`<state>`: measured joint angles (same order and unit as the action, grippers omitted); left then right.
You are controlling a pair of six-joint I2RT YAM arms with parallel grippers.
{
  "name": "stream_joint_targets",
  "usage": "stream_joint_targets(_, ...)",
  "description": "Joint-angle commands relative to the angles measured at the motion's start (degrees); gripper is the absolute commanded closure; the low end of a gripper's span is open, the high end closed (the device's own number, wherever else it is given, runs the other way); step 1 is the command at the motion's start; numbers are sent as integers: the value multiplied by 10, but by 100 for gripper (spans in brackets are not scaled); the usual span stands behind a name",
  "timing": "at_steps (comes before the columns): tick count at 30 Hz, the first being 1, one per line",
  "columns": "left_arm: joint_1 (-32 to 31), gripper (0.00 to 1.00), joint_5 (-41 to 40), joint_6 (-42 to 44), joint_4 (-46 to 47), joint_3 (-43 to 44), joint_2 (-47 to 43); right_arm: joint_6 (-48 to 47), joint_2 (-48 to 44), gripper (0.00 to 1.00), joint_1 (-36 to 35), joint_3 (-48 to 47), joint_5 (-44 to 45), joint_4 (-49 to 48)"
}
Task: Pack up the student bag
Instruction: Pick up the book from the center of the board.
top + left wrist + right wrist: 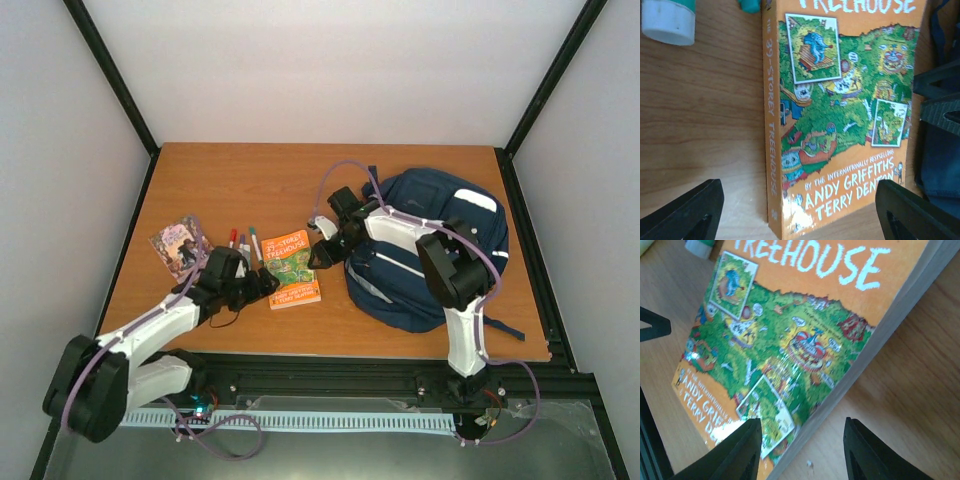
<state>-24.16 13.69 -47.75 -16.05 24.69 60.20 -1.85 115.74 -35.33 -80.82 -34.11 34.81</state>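
The student bag (pixel 430 250), navy with white stripes, lies on the right half of the table; its blue fabric also shows in the left wrist view (pixel 940 165). An orange "Treehouse" book (pixel 290 268) lies flat just left of it. My left gripper (pixel 262 285) is open at the book's near left end (pixel 840 115), one finger left of the spine and the other by the lower right corner (pixel 800 215). My right gripper (pixel 322 245) is open, low over the book's page edge (pixel 800 450) on the bag's side, touching nothing I can see.
Markers (pixel 245 243) lie just left of the book; a white cap (pixel 670 22) shows in the left wrist view. A small picture book (pixel 180 245) lies at the far left. The black frame rail (pixel 380 370) runs along the near edge.
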Motion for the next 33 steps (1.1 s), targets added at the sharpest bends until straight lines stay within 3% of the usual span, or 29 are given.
stream_joint_targets(1, 12, 16, 22, 13, 72, 18, 56, 16, 46, 56, -2, -29, -21, -12)
stream_joint_targets(6, 33, 19, 49, 16, 114, 23, 106, 23, 63, 62, -2, -31, 0, -11)
stream_joint_targets(15, 65, 17, 133, 4, 169, 32, 192, 25, 100, 82, -2, -19, 38, 7)
stream_joint_targets(26, 65, 14, 225, -89, 320, 0, 212, 23, 144, 85, -3, -14, 38, 20)
stream_joint_targets(33, 61, 15, 240, -149, 374, 17, 139, 25, 164, 85, -3, -15, 16, 20)
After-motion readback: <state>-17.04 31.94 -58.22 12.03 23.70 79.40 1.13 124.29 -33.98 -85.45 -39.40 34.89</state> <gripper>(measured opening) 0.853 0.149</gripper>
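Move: The treehouse book lies between the hands: its middle is roughly 7 cm to the right of the left hand and 4 cm ahead, and about 6 cm to the right hand's left, level with it, some 3 cm lower than either hand. The teal marker lies about 11 cm ahead of the left hand and 3 cm to its left. The bag's middle is some 33 cm to the right hand's right and 4 cm ahead. The right hand pinches the book's right-hand page edge, sinking about 3 cm over it and drawing its half-open fingers nearly shut. The left hand, fingers still wide open, dips 2 cm, slides forward and right about 5 cm along the spine side until it straddles the spine, one finger outside it and one over the cover, rolling some 20 degrees left side down. ##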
